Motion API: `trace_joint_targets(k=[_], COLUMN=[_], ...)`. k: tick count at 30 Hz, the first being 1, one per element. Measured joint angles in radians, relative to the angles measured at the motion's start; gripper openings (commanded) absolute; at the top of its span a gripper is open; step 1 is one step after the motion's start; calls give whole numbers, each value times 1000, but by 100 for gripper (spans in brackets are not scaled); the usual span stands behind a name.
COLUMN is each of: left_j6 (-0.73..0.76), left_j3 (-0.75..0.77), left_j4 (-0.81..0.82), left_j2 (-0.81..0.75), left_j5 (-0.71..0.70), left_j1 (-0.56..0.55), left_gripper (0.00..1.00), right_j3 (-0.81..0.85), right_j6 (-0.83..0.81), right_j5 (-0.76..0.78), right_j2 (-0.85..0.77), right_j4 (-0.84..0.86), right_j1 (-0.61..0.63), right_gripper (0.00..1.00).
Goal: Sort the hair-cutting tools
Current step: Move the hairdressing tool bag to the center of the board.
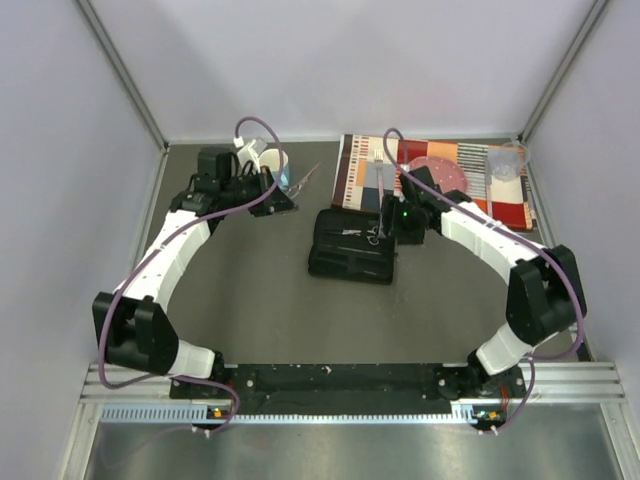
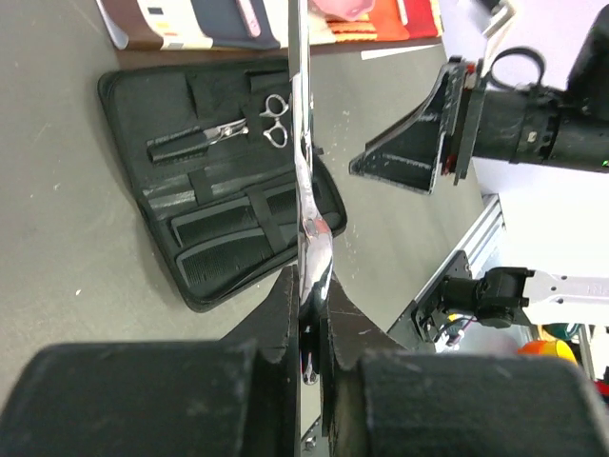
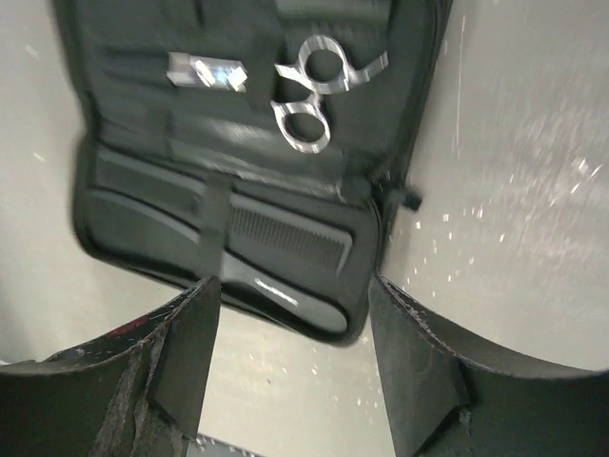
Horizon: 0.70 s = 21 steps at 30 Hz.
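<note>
The black zip case [image 1: 350, 250] lies open at mid-table. One pair of silver scissors [image 3: 309, 95] sits strapped in its upper half, and a flat black comb [image 3: 285, 238] is in a pocket below. In the left wrist view the scissors [image 2: 259, 119] and two black combs [image 2: 233, 238] show in the case [image 2: 124, 105]. My right gripper [image 3: 295, 362] hovers open over the case's edge, with nothing between its fingers. My left gripper [image 2: 312, 286] is shut on a thin silver utensil [image 2: 302, 143], seen edge-on. Its far end [image 1: 308, 173] looks pinkish.
A white cup [image 1: 272, 160] stands just behind the left gripper [image 1: 283, 195]. A striped patterned mat [image 1: 440, 180] lies at the back right, behind the right gripper [image 1: 388, 225]. Grey walls close in the table on three sides.
</note>
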Motion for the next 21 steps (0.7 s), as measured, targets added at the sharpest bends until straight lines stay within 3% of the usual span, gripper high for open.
trace_joint_targets(k=[4,8,11,21], left_j6=[11,19,24,37], left_j3=[-7,-8,-7,-7], left_j4=[-11,-16,-22,-41], left_j2=[48,81,103,158], left_j5=[20,36,48,67], left_j1=[17,21,23,29], left_gripper=[0,0,0,0], right_j3=[-72,-104,-106,-107], right_j6=[-4,1,3,-26], right_j5=[-45,-51,-62,-68], right_j2=[31,33,46,167], right_j4=[-39,-53,-53,-65], right_j1=[0,0,0,0], right_gripper=[56,39,33,29])
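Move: The hair tool bag lies open below the right hand, its middle some 7 cm to the left, about level with the hand front to back and roughly 12 cm down. Its near right corner is about 8 cm back from the hand. Scissors in the bag lie about 4 cm ahead and 3 cm left; the pink plate some 18 cm ahead and 10 cm right. From the left hand, the bag's middle is about 11 cm right, 1 cm ahead and 24 cm down. Heading for the bag's near right corner, the right hand comes down about 9 cm while drawing back some 5, most of the drawing back early, and tips its fingers more steeply down by nearly 20 degrees. Its fingers close to roughly half their gap as they come over the bag's edge; contact can't be made out. The left hand, still pinching a pair of scissors, sinks about 6 cm. ##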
